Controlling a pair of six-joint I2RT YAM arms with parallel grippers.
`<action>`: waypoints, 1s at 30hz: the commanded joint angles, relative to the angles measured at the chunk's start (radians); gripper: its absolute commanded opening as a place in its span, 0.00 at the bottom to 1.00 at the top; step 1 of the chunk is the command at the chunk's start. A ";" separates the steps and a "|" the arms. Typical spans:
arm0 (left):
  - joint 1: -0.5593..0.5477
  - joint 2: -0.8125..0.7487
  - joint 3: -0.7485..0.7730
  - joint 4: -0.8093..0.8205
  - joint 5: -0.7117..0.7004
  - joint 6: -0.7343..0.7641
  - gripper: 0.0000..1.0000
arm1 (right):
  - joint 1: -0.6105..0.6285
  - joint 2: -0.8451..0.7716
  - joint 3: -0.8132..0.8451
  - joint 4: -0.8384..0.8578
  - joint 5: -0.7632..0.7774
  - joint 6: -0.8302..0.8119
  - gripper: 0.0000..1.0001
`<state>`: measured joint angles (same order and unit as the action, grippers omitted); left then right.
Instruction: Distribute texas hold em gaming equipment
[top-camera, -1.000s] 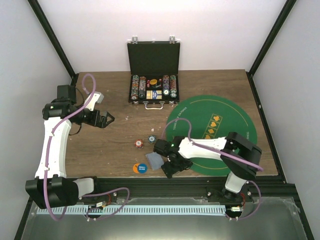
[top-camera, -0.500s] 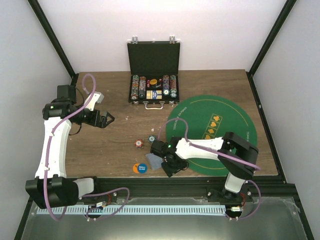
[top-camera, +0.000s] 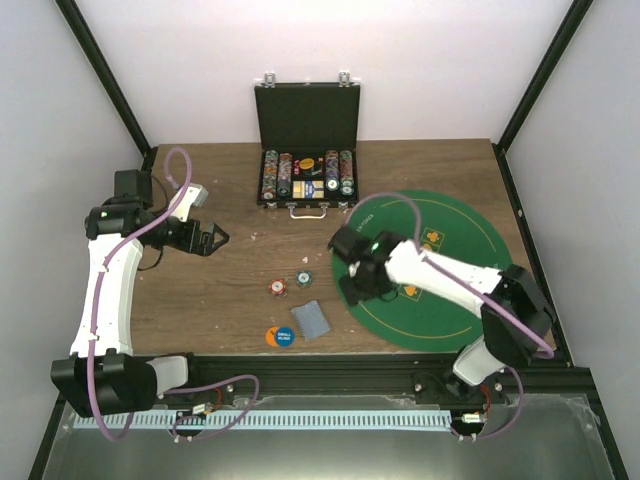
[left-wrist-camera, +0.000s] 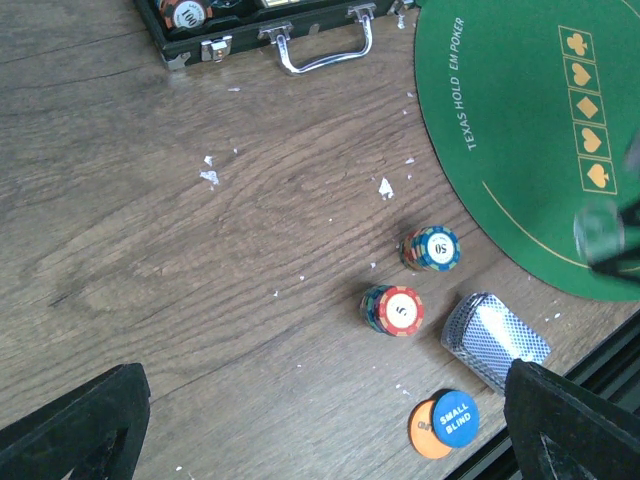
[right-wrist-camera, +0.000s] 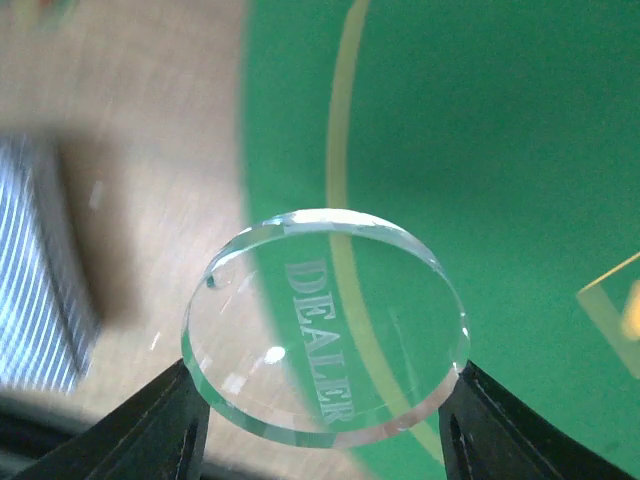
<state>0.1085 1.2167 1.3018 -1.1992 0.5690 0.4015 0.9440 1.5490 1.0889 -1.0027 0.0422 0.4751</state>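
A clear disc (right-wrist-camera: 325, 325) engraved DEALER hangs tilted between my right gripper's (right-wrist-camera: 325, 405) two fingers, which are shut on its rim. That gripper (top-camera: 355, 290) is over the left edge of the green mat (top-camera: 460, 230). On the wood lie a red chip stack (top-camera: 277, 288) (left-wrist-camera: 393, 310), a teal chip stack (top-camera: 304, 279) (left-wrist-camera: 431, 248), a grey-blue card deck (top-camera: 311, 319) (left-wrist-camera: 495, 338), and a blue SMALL BLIND disc (left-wrist-camera: 454, 418) overlapping an orange disc (left-wrist-camera: 425, 432). My left gripper (top-camera: 215, 238) stands open far left of the chips, holding nothing.
The black case (top-camera: 307, 130) stands open at the back with rows of chips inside; its handle (left-wrist-camera: 320, 50) faces the front. The table's front rail (top-camera: 350, 362) runs just below the deck and discs. Black frame posts rise at both back corners.
My right gripper shut on the clear disc beside the deck near the front edge, then carried it up and right to the mat's left edge. The left arm stayed still.
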 joint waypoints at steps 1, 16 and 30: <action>-0.001 0.002 0.001 0.004 0.018 0.012 0.98 | -0.273 0.005 0.106 0.123 0.071 -0.190 0.34; -0.005 0.017 -0.001 0.006 -0.005 0.012 0.98 | -0.668 0.580 0.642 0.223 -0.075 -0.425 0.30; -0.005 0.055 0.004 0.003 -0.011 0.020 0.97 | -0.668 0.685 0.669 0.199 -0.097 -0.441 0.34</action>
<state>0.1059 1.2610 1.2995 -1.1988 0.5568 0.4057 0.2737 2.2074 1.7260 -0.7876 -0.0330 0.0559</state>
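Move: The right hand holds the clear dealer button; its goal, the poker mat's far left edge, lies about 30 cm ahead, 9 cm right and 8 cm below. The chip case is centred some 10 cm beyond that spot and 20 cm left of it; the card deck sits level with the hand, 12 cm left. From the left hand the spot is roughly 18 cm ahead, 40 cm right, 31 cm below. Still pinching the dealer button, the right hand sweeps 30 cm forward, slightly right, then sinks towards the mat's far edge. ##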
